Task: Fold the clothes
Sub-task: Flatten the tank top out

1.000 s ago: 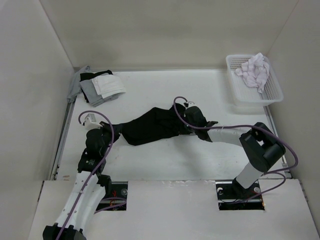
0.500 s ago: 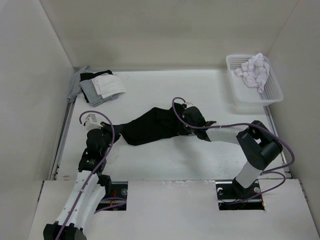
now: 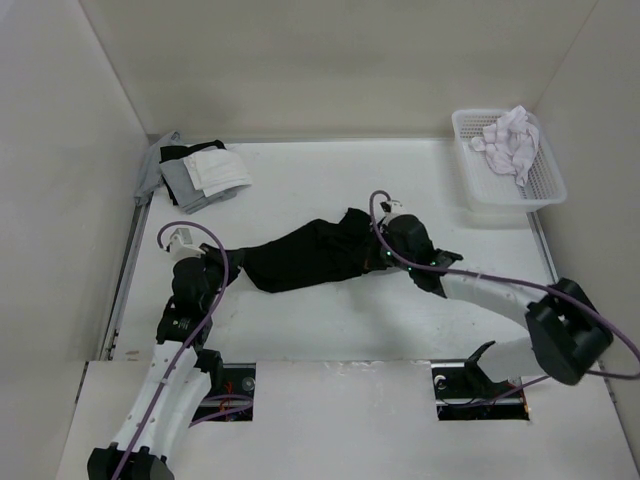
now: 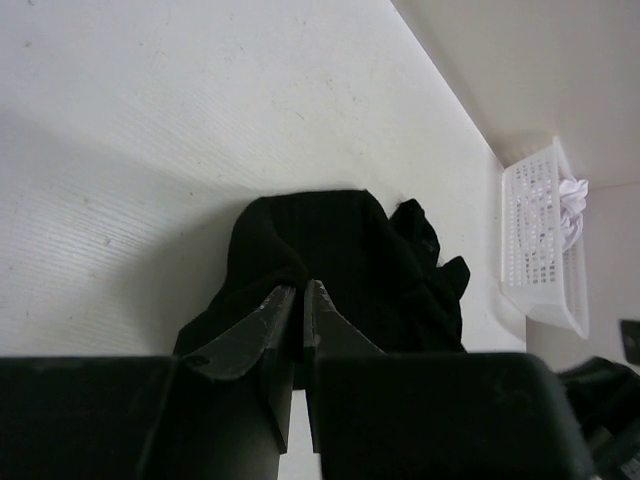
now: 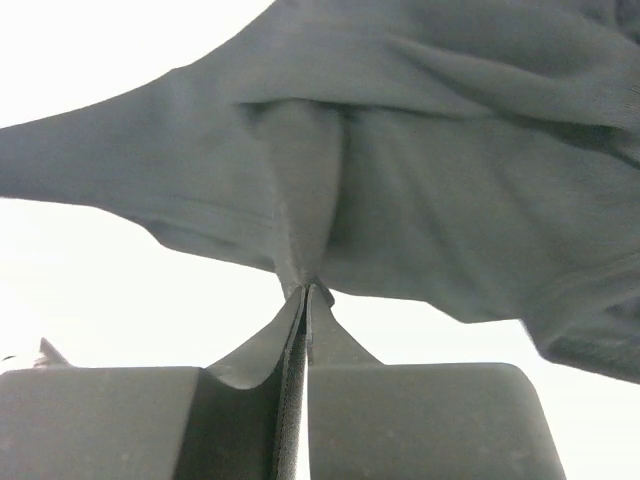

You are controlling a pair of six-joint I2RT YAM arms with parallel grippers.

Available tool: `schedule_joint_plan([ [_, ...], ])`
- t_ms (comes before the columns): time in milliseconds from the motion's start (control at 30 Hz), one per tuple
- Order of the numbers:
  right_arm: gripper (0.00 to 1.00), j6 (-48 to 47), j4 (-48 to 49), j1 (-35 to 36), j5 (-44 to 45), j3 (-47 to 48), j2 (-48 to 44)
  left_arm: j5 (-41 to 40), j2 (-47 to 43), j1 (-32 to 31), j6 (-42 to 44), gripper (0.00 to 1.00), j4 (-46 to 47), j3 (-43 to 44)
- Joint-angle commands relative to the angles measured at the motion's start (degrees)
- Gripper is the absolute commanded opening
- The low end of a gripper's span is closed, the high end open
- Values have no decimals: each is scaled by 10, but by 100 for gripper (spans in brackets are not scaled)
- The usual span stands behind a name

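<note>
The clothes (image 3: 305,255), one plain black garment, lie stretched in a long bunched strip across the middle of the table. My left gripper (image 3: 232,264) is shut on the strip's left end. In the left wrist view its jaws (image 4: 302,291) pinch a fold of the black fabric (image 4: 345,250). My right gripper (image 3: 383,255) is shut on the right end. In the right wrist view its jaws (image 5: 308,290) meet on a gathered ridge of the cloth (image 5: 430,170), which hangs taut above the white table.
A white mesh basket (image 3: 540,190) holding a crumpled white cloth (image 3: 510,140) stands at the back right, also seen as the basket (image 4: 545,250) in the left wrist view. A pile of grey, white and black garments (image 3: 200,175) lies at the back left. Walls enclose the table.
My right gripper has shut on the garment's right end and drawn it slightly to the right; the right arm's elbow swung out and down. The left arm has not moved.
</note>
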Motion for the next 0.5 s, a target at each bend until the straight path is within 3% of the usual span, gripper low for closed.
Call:
schedule_joint_plan([
  [0,1,30,-8,15,-14,-33,-96,2,-2,7,-3,4,35,21],
  [300,0,73,-164,16,0,-57,-392,1,-22,12,-20,3,27,83],
  [467,0,180,-208,58,16,-174,-469,-5,-42,20,-15,3,2,84],
])
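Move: Each hand already pinches an end of the tank top. From the left hand its middle lies about 19 cm to the right, level with it in reach, some 9 cm below; from the right hand it is about 14 cm left, 1 cm farther out, some 5 cm below. The folded pile is about 19 cm ahead and 10 cm left of the left hand; the basket is roughly 25 cm ahead and 33 cm right of the right hand. Up and back goes the right hand with its pinched end of the tank top, about 14 cm higher and 10 cm nearer the base, drifting 5 cm right, away from the left hand; its rise levels off at the end while it rolls some 20 degrees, left side up. The left hand, keeping its pinch, follows late with a 7 cm lift, fingers tipping up slightly. ##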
